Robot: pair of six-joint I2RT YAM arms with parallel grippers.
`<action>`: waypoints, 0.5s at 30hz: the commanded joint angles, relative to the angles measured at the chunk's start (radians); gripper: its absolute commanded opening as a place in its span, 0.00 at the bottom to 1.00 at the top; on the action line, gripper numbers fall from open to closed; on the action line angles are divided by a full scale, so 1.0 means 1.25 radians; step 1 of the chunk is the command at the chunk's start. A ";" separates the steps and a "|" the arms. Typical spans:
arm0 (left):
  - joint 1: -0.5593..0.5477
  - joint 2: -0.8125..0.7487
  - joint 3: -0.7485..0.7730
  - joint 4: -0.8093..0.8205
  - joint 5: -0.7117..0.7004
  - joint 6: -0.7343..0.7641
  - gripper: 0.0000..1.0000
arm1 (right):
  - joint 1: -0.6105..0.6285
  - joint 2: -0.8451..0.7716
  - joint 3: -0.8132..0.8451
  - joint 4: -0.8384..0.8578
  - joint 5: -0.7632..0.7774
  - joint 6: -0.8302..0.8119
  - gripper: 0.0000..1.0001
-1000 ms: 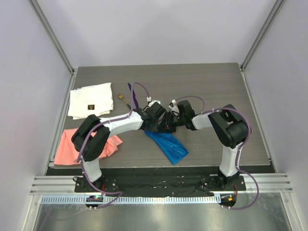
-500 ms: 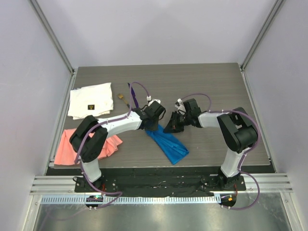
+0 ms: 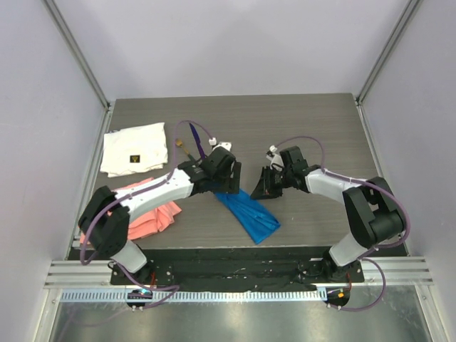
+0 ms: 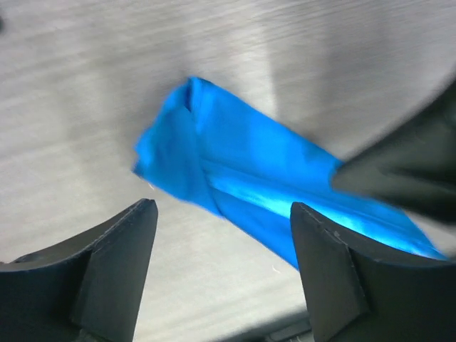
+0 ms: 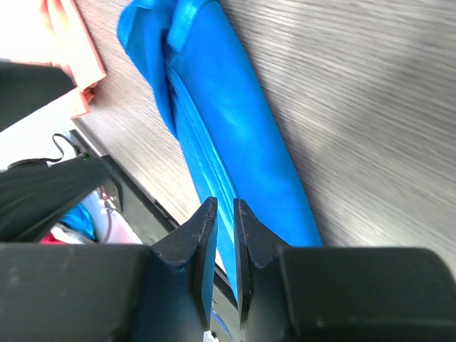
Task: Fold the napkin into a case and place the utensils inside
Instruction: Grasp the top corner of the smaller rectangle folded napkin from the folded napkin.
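The blue napkin point(image 3: 247, 214) lies folded into a narrow strip on the table, running from behind my left gripper toward the near right. My left gripper point(image 3: 228, 182) hovers over its far end with jaws wide open and nothing between them; in the left wrist view point(image 4: 222, 210) the napkin point(image 4: 235, 171) lies just beyond the fingertips. My right gripper point(image 3: 262, 187) hangs apart to the right, jaws a thin slit open and empty point(image 5: 224, 206), above the napkin point(image 5: 228, 121). The purple utensil point(image 3: 197, 138) and the green-handled one point(image 3: 183, 147) lie at the back left.
A white cloth with a dark label point(image 3: 134, 148) lies at the far left. A salmon-pink cloth point(image 3: 151, 211) sits near the left arm, partly under it. Grey walls close in both sides of the table.
My left gripper has opened and let go of the napkin, rising slightly. My right gripper has drawn away to the right, off the cloth.
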 commanded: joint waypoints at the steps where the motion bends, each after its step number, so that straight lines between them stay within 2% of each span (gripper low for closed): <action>1: -0.009 -0.096 -0.064 -0.016 0.111 -0.094 0.82 | -0.028 -0.063 -0.027 -0.073 0.028 -0.059 0.22; 3: -0.011 -0.123 -0.143 0.075 0.184 -0.161 0.80 | -0.029 -0.080 -0.042 -0.089 0.039 -0.072 0.22; 4: -0.013 -0.134 -0.177 0.129 0.237 -0.182 0.75 | -0.031 -0.084 -0.044 -0.093 0.042 -0.073 0.22; 6: -0.022 -0.145 -0.254 0.263 0.265 -0.229 0.74 | -0.030 -0.094 -0.053 -0.097 0.041 -0.071 0.21; 8: -0.044 -0.144 -0.285 0.321 0.276 -0.233 0.71 | -0.030 -0.101 -0.058 -0.103 0.044 -0.071 0.20; 9: -0.061 -0.139 -0.291 0.341 0.274 -0.236 0.67 | -0.030 -0.112 -0.064 -0.108 0.045 -0.071 0.20; 13: -0.077 -0.109 -0.311 0.392 0.282 -0.250 0.42 | -0.030 -0.129 -0.090 -0.108 0.049 -0.067 0.18; 15: -0.082 -0.095 -0.311 0.392 0.290 -0.251 0.37 | -0.030 -0.134 -0.103 -0.108 0.051 -0.067 0.18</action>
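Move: The napkin's near end lies about 15 cm back and 10 cm right of the left hand, 6 cm below; its far end is almost under that hand, some 3 cm left and 1 cm back. The purple knife is about 13 cm ahead and 12 cm left. From the right hand the near end is about 11 cm back, 4 cm right and 3 cm below; the far end, 3 cm ahead and 9 cm left. Left hand sweeps back about 10 cm towards the napkin's near end, part-closing; right eases some 5 cm back-right. ##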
